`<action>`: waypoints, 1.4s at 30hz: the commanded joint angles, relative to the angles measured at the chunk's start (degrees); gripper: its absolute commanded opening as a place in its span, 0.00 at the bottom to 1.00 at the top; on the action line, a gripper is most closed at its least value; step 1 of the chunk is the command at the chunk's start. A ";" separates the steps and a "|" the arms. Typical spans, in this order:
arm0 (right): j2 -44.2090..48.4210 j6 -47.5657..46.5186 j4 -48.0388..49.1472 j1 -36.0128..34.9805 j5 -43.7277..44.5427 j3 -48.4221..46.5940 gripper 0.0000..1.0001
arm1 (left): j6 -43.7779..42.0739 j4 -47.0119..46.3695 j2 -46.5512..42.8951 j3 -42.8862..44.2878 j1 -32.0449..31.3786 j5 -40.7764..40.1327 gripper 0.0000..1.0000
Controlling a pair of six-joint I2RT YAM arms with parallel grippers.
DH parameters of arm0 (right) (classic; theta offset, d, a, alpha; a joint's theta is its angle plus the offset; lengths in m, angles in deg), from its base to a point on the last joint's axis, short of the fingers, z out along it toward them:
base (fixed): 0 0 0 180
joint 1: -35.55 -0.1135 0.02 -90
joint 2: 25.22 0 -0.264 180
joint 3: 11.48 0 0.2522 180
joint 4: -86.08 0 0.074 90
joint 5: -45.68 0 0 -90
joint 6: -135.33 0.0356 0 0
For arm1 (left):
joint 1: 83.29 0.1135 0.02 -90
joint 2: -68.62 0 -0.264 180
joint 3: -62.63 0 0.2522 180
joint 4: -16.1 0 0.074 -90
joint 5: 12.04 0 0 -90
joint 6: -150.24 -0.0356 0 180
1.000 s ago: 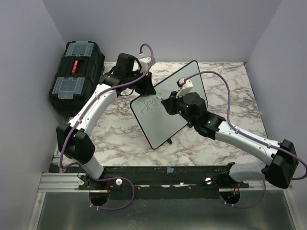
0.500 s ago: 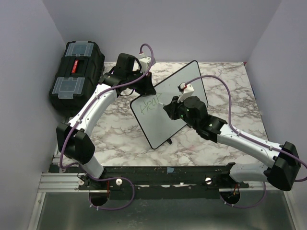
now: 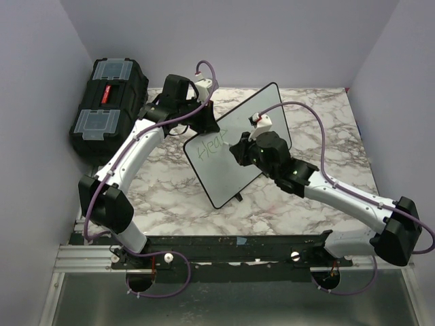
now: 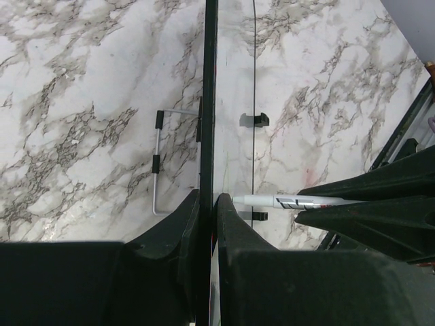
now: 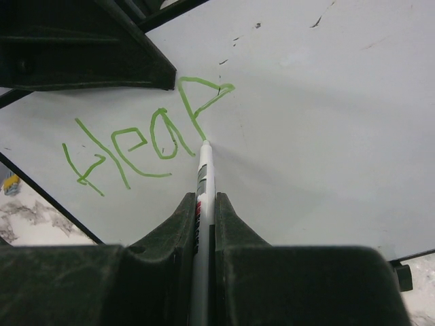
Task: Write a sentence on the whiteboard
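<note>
The whiteboard (image 3: 231,178) stands tilted up off the marble table, and my left gripper (image 3: 204,122) is shut on its upper left edge. Seen edge-on in the left wrist view, the board's black edge (image 4: 209,81) runs straight between the jaws of my left gripper (image 4: 207,200). Green letters of the sentence (image 5: 146,139) read roughly "Heap" near the board's top left (image 3: 206,148). My right gripper (image 5: 205,200) is shut on a white marker pen (image 5: 204,170) whose green tip touches the board at the foot of the last letter. The left wrist view shows that pen (image 4: 285,201) too.
A black toolbox (image 3: 109,102) with clear lid compartments sits at the table's far left. The board's wire stand (image 4: 158,163) hangs behind it above the marble. The purple walls close in left, right and behind. Both arms' cables loop over the board area.
A fourth green letter has been drawn after "Hea". The right gripper with the pen moved along the board through that stroke. The left gripper kept its hold, the board shifting slightly.
</note>
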 commanded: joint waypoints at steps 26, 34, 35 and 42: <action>-4.36 -1.41 0.13 0.17 9.27 -6.83 0.01 | -3.74 -3.48 -2.41 -0.33 0.11 -3.77 0.00; -2.41 -3.11 -0.42 0.17 12.30 -7.92 0.01 | -3.74 -3.40 -2.18 0.20 0.11 -4.37 0.00; -1.34 -3.37 -0.23 0.17 13.09 -7.68 0.01 | -3.74 -3.32 -2.10 0.41 0.11 -4.47 0.00; 3.42 -3.81 0.99 0.31 16.05 -5.42 0.01 | -3.74 -2.72 -1.73 1.23 0.10 -4.43 0.00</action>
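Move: I hold the marker in my right hand, its tip on the whiteboard at the foot of the last letter, about 4 cm ahead, 3 cm left and 2 cm below. That letter's upper right end is some 7 cm ahead, 2 cm left and 1 cm up; the H is roughly level ahead, 10 cm left, 2 cm down. From my left hand, on the board's upper rim, the letter's foot lies about 4 cm back, 4 cm right and 4 cm down. Keeping the marker pinched, I run its tip from the letter's foot up the leaning whiteboard, forward and up about 4 cm at a slow, even pace. Then I lift it clear quickly, up and to the right some 3 cm, the wrist turning about 10 degrees clockwise and tipping up a little. My left hand stays on the board's upper rim. ##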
